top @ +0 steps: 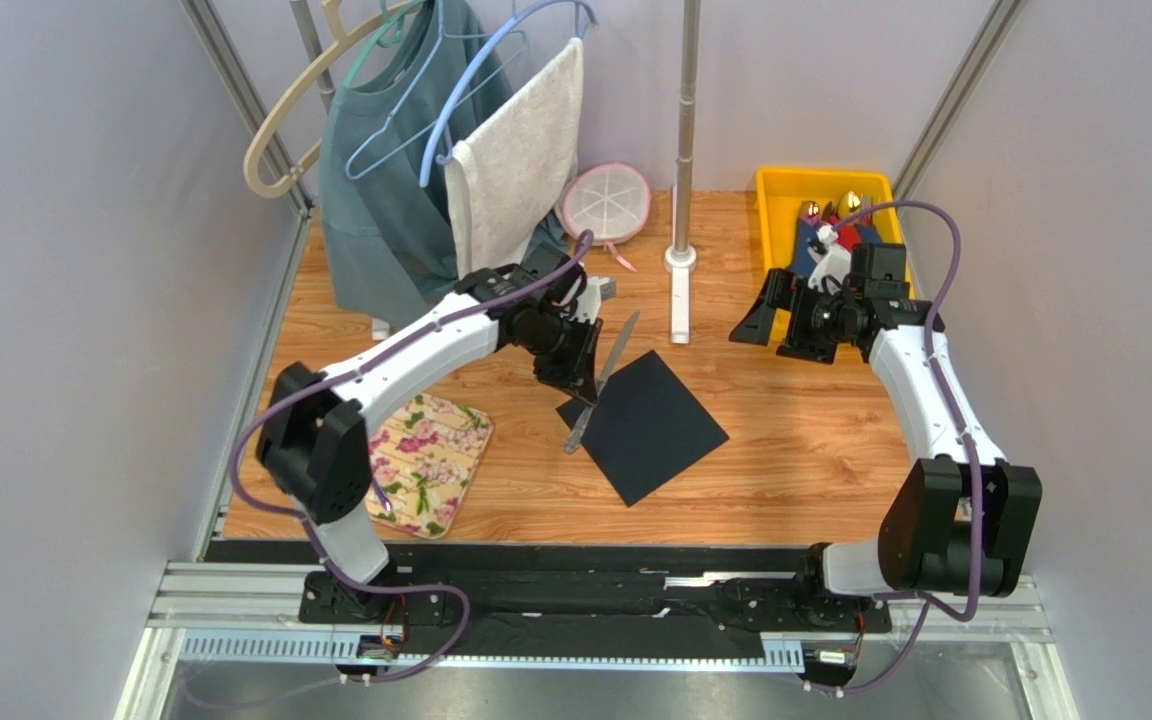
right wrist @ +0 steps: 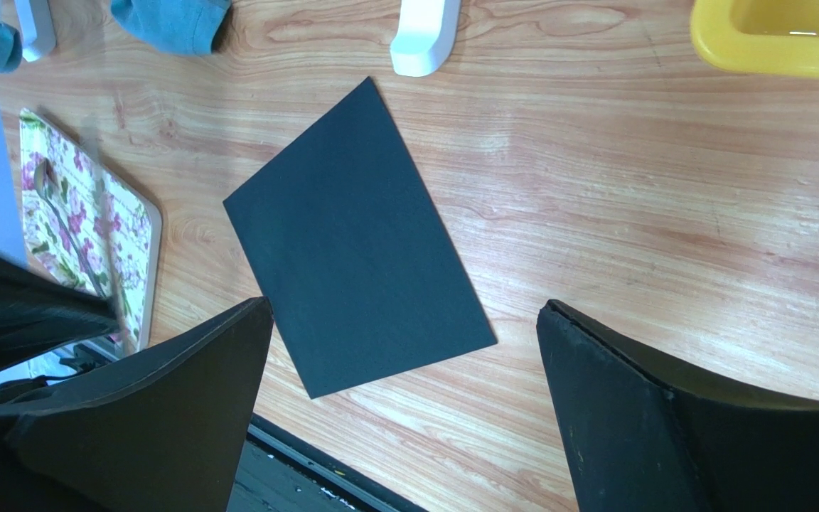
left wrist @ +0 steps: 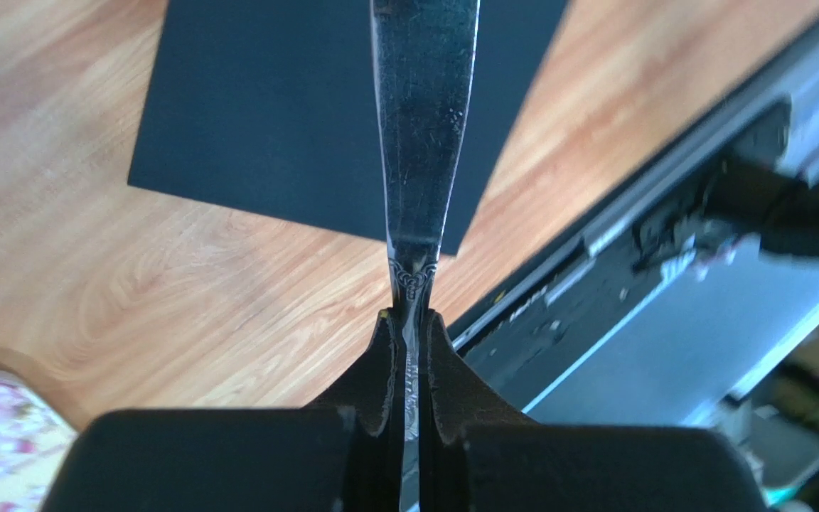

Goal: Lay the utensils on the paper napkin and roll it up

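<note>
A slim dark utensil [top: 620, 342] with an ornate handle [left wrist: 424, 128] is pinched partway along between the fingers of my left gripper [left wrist: 411, 331], which is shut on it. It hangs slanted over the left corner of the black paper napkin [top: 654, 428], its lower tip by the napkin's left edge. The napkin [right wrist: 360, 256] lies flat and unrolled on the wooden table with nothing resting on it. My right gripper [top: 778, 323] hovers to the napkin's upper right, and in its wrist view the right gripper [right wrist: 403, 309] is wide open and empty.
A floral mat [top: 425, 458] lies left of the napkin. A yellow bin [top: 778, 188] with wrapped gold cutlery stands at the back right. A white pole base [top: 680, 285] stands behind the napkin. Hanging clothes [top: 402, 165] and a pink round dish [top: 605, 200] fill the back left.
</note>
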You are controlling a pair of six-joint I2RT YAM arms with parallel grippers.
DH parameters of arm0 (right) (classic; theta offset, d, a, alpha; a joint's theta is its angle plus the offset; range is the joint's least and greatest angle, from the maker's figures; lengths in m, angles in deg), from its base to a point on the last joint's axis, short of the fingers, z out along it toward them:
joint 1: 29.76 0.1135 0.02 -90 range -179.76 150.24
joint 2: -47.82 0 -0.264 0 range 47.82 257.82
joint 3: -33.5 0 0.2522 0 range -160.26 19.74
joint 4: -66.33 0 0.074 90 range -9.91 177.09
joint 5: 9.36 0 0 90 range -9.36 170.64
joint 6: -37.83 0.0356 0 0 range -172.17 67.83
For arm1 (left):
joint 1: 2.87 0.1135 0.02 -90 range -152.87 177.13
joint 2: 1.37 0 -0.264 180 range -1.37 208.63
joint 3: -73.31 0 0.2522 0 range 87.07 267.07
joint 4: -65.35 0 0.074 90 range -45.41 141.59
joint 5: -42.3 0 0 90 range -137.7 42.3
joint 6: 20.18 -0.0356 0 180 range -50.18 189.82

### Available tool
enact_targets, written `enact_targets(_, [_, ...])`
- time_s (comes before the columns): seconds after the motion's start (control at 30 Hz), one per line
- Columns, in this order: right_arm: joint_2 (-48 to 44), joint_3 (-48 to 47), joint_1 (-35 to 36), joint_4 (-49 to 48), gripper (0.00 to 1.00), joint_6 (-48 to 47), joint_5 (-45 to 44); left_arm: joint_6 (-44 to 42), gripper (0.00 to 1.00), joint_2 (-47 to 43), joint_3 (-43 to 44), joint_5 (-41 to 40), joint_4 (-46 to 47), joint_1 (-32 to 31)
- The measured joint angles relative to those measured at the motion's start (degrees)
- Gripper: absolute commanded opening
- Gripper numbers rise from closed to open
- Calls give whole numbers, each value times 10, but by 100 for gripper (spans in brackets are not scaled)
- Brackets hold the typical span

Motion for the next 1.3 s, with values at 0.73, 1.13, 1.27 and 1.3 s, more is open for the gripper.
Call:
enact_targets(0.73, [0, 34, -57, -2, 100, 13, 48, 265, 0, 281, 222, -163, 22, -80])
enact_targets(1.13, [-6, 44, -59, -14, 100, 23, 55, 289, 0, 299, 222, -175, 25, -92])
enact_targets(1.27, [-7, 45, -61, -15, 100, 23, 57, 293, 0, 300, 222, -175, 27, -93])
enact_targets(1.3, [-7, 46, -61, -16, 100, 23, 58, 294, 0, 301, 222, -175, 27, -94])
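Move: The knife is already pinched in my left hand. The middle of the dark napkin, where it is going, lies about 10 cm to the right, 3 cm ahead and some 15 cm below. The floral board is about 32 cm to the left of this hand and 2 cm back; the white pole foot stands roughly 24 cm ahead and 17 cm right. From my right hand, the napkin's middle is some 18 cm left, 5 cm back and 16 cm below. I carry the knife in my left hand about 10 cm right and 5 cm forward over the napkin, sinking as I go, then finish nearly straight down, some 10 cm lower in all. Meanwhile I turn it about 25 degrees counter-clockwise to point its blade forward, keep the fingers shut on the handle, and hover. ##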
